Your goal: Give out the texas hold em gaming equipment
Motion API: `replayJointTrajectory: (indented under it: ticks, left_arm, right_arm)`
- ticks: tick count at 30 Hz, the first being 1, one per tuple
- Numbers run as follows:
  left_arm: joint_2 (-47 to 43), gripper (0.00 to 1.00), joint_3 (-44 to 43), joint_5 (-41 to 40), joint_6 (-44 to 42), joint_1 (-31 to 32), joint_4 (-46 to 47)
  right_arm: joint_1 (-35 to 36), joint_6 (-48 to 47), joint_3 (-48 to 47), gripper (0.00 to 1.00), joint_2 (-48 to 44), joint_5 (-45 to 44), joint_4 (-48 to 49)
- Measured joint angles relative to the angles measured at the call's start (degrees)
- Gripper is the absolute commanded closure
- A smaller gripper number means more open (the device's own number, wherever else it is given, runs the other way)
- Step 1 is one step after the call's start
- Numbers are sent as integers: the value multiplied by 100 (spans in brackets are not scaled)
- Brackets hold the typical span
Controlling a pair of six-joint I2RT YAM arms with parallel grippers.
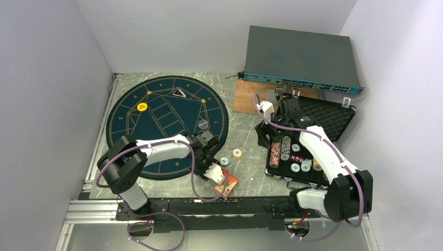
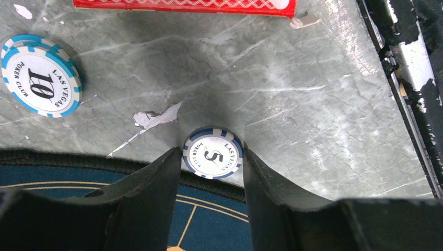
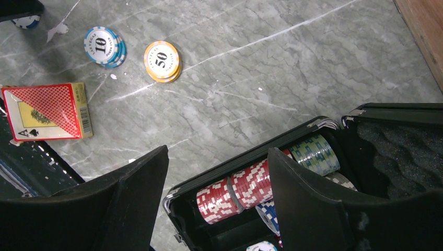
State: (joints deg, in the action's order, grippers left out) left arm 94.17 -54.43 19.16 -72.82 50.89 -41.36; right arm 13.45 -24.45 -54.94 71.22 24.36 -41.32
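Observation:
A blue-rimmed "5" poker chip (image 2: 212,155) lies on the table at the edge of the navy mat (image 2: 209,217). My left gripper (image 2: 212,150) is closing on it, one finger at each side. A light-blue "10" chip stack (image 2: 41,82) (image 1: 224,161), a yellow "50" chip stack (image 3: 162,60) (image 1: 237,153) and a red-backed card box (image 3: 47,111) (image 1: 228,183) lie on the table nearby. My right gripper (image 3: 218,149) (image 1: 271,140) hangs open over the left rim of the black case (image 3: 251,156), above rows of red chips (image 3: 240,191). Nothing is between its fingers.
A yellow disc (image 1: 141,107) and a greyish disc (image 1: 202,124) sit on the mat (image 1: 130,125). The case's foam lid (image 1: 326,116) lies open at the right. A grey device (image 1: 300,57) and a wooden board (image 1: 248,97) stand behind. A metal rail (image 2: 412,78) runs along the near edge.

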Motion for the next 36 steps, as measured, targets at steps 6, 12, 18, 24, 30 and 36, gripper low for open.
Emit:
replayJointTrajectory:
  ticks: [6, 12, 18, 24, 30, 36]
  left_arm:
    - [-31, 62, 44, -61, 0, 63, 22]
    - [-72, 68, 48, -107, 31, 101, 26]
    - [-72, 71, -52, -122, 46, 81, -142]
    - [-20, 71, -726, -92, 39, -295, -616]
    - [442, 71, -1585, -79, -17, -901, -728]
    - [1233, 71, -2387, -81, -81, -1432, -719]
  right_arm:
    - [-9, 0, 13, 28, 0, 7, 48]
    - [-20, 0, 35, 29, 0, 4, 74]
    - [-24, 0, 37, 29, 2, 4, 83]
    - [-24, 0, 37, 29, 2, 7, 90]
    - [-24, -2, 37, 29, 11, 7, 90]
    - [-24, -2, 37, 29, 42, 4, 92]
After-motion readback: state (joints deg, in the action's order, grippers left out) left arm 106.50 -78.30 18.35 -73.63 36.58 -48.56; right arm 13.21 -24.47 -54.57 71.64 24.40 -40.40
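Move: The 5 chip lies right between the left fingertips, just off the mat's edge. From that hand, the 10 chips lie about 5 cm ahead and 9 cm to the right, the card box 6 cm back and 10 cm right, and the dealer button some 22 cm straight ahead on the mat. For the right hand, the 5 chip is roughly 25 cm left, 11 cm back and 12 cm below. Staying low at first, the left hand closes its fingers a little and pinches the 5 chip by its rim. It then lifts about 4 cm and sweeps forward some 13 cm over the mat towards the dealer button, turning about 15 degrees counter-clockwise. Late in the sweep, its fingers close further, ending with nothing between them. ##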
